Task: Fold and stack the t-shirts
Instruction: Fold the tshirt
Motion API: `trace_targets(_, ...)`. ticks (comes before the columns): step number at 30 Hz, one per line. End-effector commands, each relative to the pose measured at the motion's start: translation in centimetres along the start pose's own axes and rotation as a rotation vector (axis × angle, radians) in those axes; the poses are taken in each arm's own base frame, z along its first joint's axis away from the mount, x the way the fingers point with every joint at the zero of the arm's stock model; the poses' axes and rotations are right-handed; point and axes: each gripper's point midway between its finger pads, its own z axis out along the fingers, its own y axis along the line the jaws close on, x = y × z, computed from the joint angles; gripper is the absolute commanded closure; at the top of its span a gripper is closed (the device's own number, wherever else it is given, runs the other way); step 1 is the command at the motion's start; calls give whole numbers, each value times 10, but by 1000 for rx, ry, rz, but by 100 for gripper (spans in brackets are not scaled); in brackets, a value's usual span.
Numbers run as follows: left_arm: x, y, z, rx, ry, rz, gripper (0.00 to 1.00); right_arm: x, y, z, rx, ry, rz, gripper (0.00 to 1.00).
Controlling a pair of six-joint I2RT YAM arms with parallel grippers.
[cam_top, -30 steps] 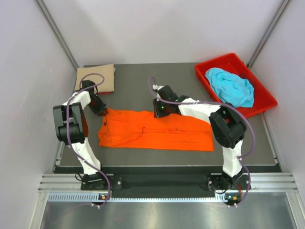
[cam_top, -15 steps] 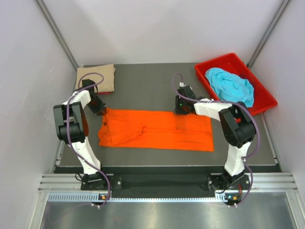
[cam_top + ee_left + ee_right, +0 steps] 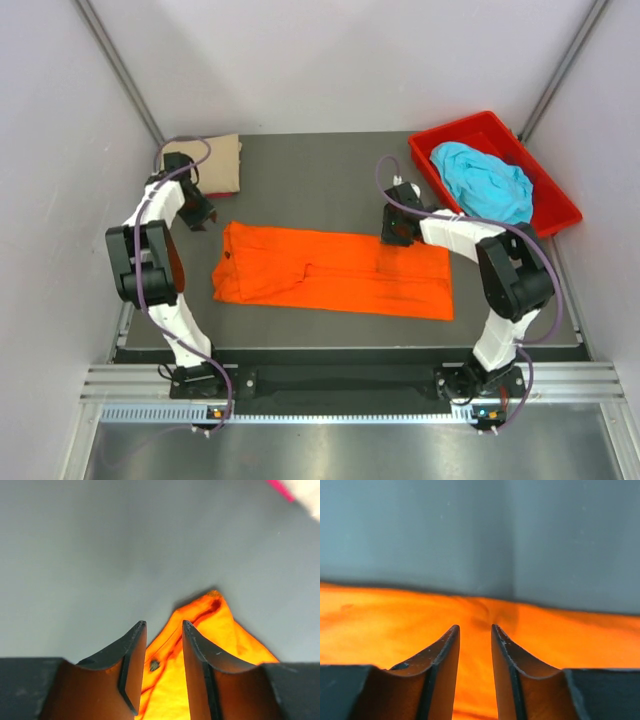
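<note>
The orange t-shirt point(image 3: 330, 272) lies flat as a long folded strip across the middle of the table. My left gripper point(image 3: 197, 218) hovers just off its far left corner. In the left wrist view my left gripper point(image 3: 164, 623) is open, and that orange corner point(image 3: 210, 625) shows on the table beyond the tips. My right gripper point(image 3: 392, 232) is low over the shirt's far edge, right of centre. In the right wrist view my right gripper point(image 3: 475, 626) stands narrowly open above the cloth, with a small pucker point(image 3: 487, 615) ahead of it. The tan t-shirt point(image 3: 215, 160) lies folded at the back left. The turquoise t-shirt point(image 3: 485, 180) is bunched up.
A red plastic bin point(image 3: 548, 205) at the back right holds the turquoise shirt. Grey walls close in the table on three sides. Dark table surface point(image 3: 310, 180) shows behind the orange shirt, between the tan shirt and the bin.
My right gripper slid right along the shirt's far edge from the middle to right of centre. My left gripper let go of the far left corner and drew back from it.
</note>
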Motion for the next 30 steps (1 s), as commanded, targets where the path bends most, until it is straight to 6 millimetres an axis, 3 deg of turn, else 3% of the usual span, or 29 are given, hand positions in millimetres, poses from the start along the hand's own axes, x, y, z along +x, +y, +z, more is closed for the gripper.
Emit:
trace_targets(1,-28,10,-62,-60,-172,20,59,-29,7,-38,-42,-76,3,67)
trace_targets(4,-8,-6,-80,33,-173,8,59,-35,15,-51,-77,-96,-4,64)
trace_targets(5,13,-13,-76,49,-142,39,59,-36,17,-54,-87,-99,-3,63)
trace_targets(6,22,-20,-83,71,-146,47,59,-35,18,-57,-93,-99,-5,61)
trace_targets(8,55,-29,-77,108,-74,52,59,-37,21,-66,-116,-114,-1,57)
trace_targets(10,75,-33,-68,143,-32,10,60,-38,22,-77,-130,-135,-2,52)
trace_targets(12,100,-50,-67,178,2,24,61,-37,20,-82,-134,-143,0,50)
trace_targets(19,131,-65,-34,143,50,29,62,-47,13,-114,-140,-222,0,25)
trace_targets(22,134,-68,-20,105,63,32,62,-48,12,-122,-150,-248,6,10)
trace_targets(23,137,-69,-17,97,66,38,62,-49,11,-123,-150,-257,12,1)
trace_targets(30,147,-64,17,-10,78,87,62,-50,3,-125,-120,-278,27,0)
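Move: The t-shirt's folded-over left part has its middle about 13 cm to the left hand's right, 8 cm back and 5 cm below. The shirt's far left corner is nearer, some 4 cm right and 3 cm ahead, and the cardboard's middle lies roughly 21 cm ahead, 2 cm left. For the right hand, close over the far edge, that folded part is some 34 cm left and 6 cm back, and the shirt's far right corner 13 cm right, 2 cm back. Over the t-shirt's left end the left hand makes a hop, up about 7 cm while drawing back, then across to the right and down onto the folded-over part, some 14 cm right and 7 cm back in all, its part-open gap kept and fingertips coming to the cloth. The right hand rises about 11 cm off the far edge, easing back slightly, tilts its fingers outward and opens wide. ##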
